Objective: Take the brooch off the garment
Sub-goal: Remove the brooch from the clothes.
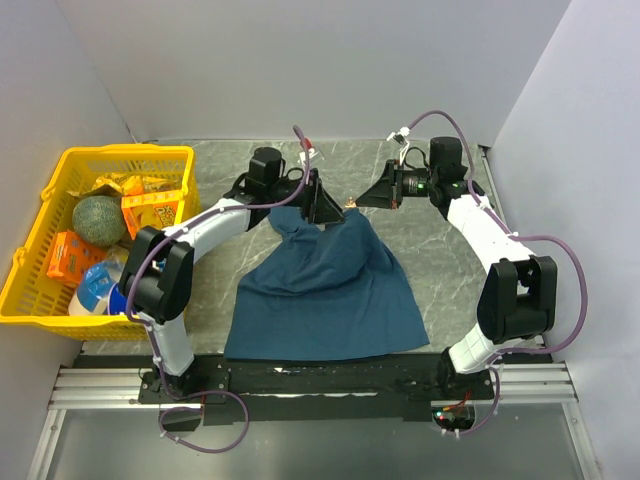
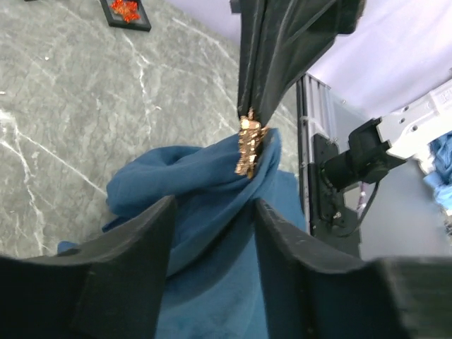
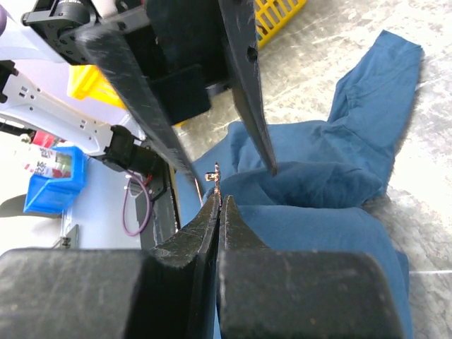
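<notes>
The garment (image 1: pixel 320 290) is a dark teal T-shirt spread on the grey table, its far edge pulled up into a peak between the two grippers. A small gold brooch (image 1: pixel 350 206) sits at that peak. In the left wrist view the brooch (image 2: pixel 247 145) still lies against the cloth (image 2: pixel 212 268), pinched by my right gripper (image 2: pixel 251 116) coming from above. The right gripper (image 3: pixel 219 201) is shut on the brooch (image 3: pixel 217 176), which shows only as a thin sliver. My left gripper (image 2: pixel 212 205) is open just beside it, with cloth beneath its parted fingers.
A yellow basket (image 1: pixel 100 156) holding a melon, snack packs and a tin stands at the table's left edge. A small black tray with something red (image 2: pixel 126 13) lies on the marbled table top. White walls close in behind and at both sides.
</notes>
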Tool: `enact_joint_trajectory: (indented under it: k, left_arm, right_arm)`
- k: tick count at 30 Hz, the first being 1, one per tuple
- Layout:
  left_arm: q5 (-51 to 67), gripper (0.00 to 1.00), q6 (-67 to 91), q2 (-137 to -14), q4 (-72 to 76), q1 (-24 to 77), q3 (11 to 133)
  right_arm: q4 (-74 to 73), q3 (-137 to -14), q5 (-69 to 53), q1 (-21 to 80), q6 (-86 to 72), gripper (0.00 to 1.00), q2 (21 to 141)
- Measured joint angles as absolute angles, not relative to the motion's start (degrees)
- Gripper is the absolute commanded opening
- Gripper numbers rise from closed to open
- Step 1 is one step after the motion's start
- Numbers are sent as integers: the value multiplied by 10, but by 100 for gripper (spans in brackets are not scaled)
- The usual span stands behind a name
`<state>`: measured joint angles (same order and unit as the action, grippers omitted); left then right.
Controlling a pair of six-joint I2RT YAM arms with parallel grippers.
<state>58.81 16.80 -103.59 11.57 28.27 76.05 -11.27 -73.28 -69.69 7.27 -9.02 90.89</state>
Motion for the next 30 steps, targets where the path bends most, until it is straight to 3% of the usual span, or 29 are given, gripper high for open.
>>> enact_joint_trajectory:
  k: [1,3,5,30]
  left_arm:
    - [588,37,164,-1039,110,284,763]
    - [588,24,156,-1046,99,287,768]
    - [588,1,147,-1050,90,293,774]
    - [569,1,160,-1046,98,285,777]
  right_arm:
    - [-113,-733,-696,73,-90,0,909]
    - [-114,-733,-694,73,-89,0,909]
    - [-117,-733,-692,73,-87,0,909]
    - [-305,-768,-577,73,117,0,886]
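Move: The blue fold at the brooch, which the open left fingers are about to take, lies about 2 cm to that hand's right, 1 cm back and 1 cm lower; the brooch itself is about 3 cm right, 2 cm ahead and 1 cm higher. The loose sleeve spreads some 12 cm left of the left hand, level fore and aft, about 12 cm below. The right hand already grips the brooch, whose middle is about 2 cm to its left; the fold is about 4 cm left, 3 cm back and 2 cm lower. The left hand eases right, back and slightly down by about 1 cm each and shuts its fingers on the garment fold beside the brooch, holds there, then carries the pinched cloth some 2 cm forward and a little left. Meanwhile the right hand keeps its grip on the brooch, at first edging slightly forward, then sinking and drawing right about 2.5 cm each, away from the left fingers, while its fingertips tip down some 15 degrees. ##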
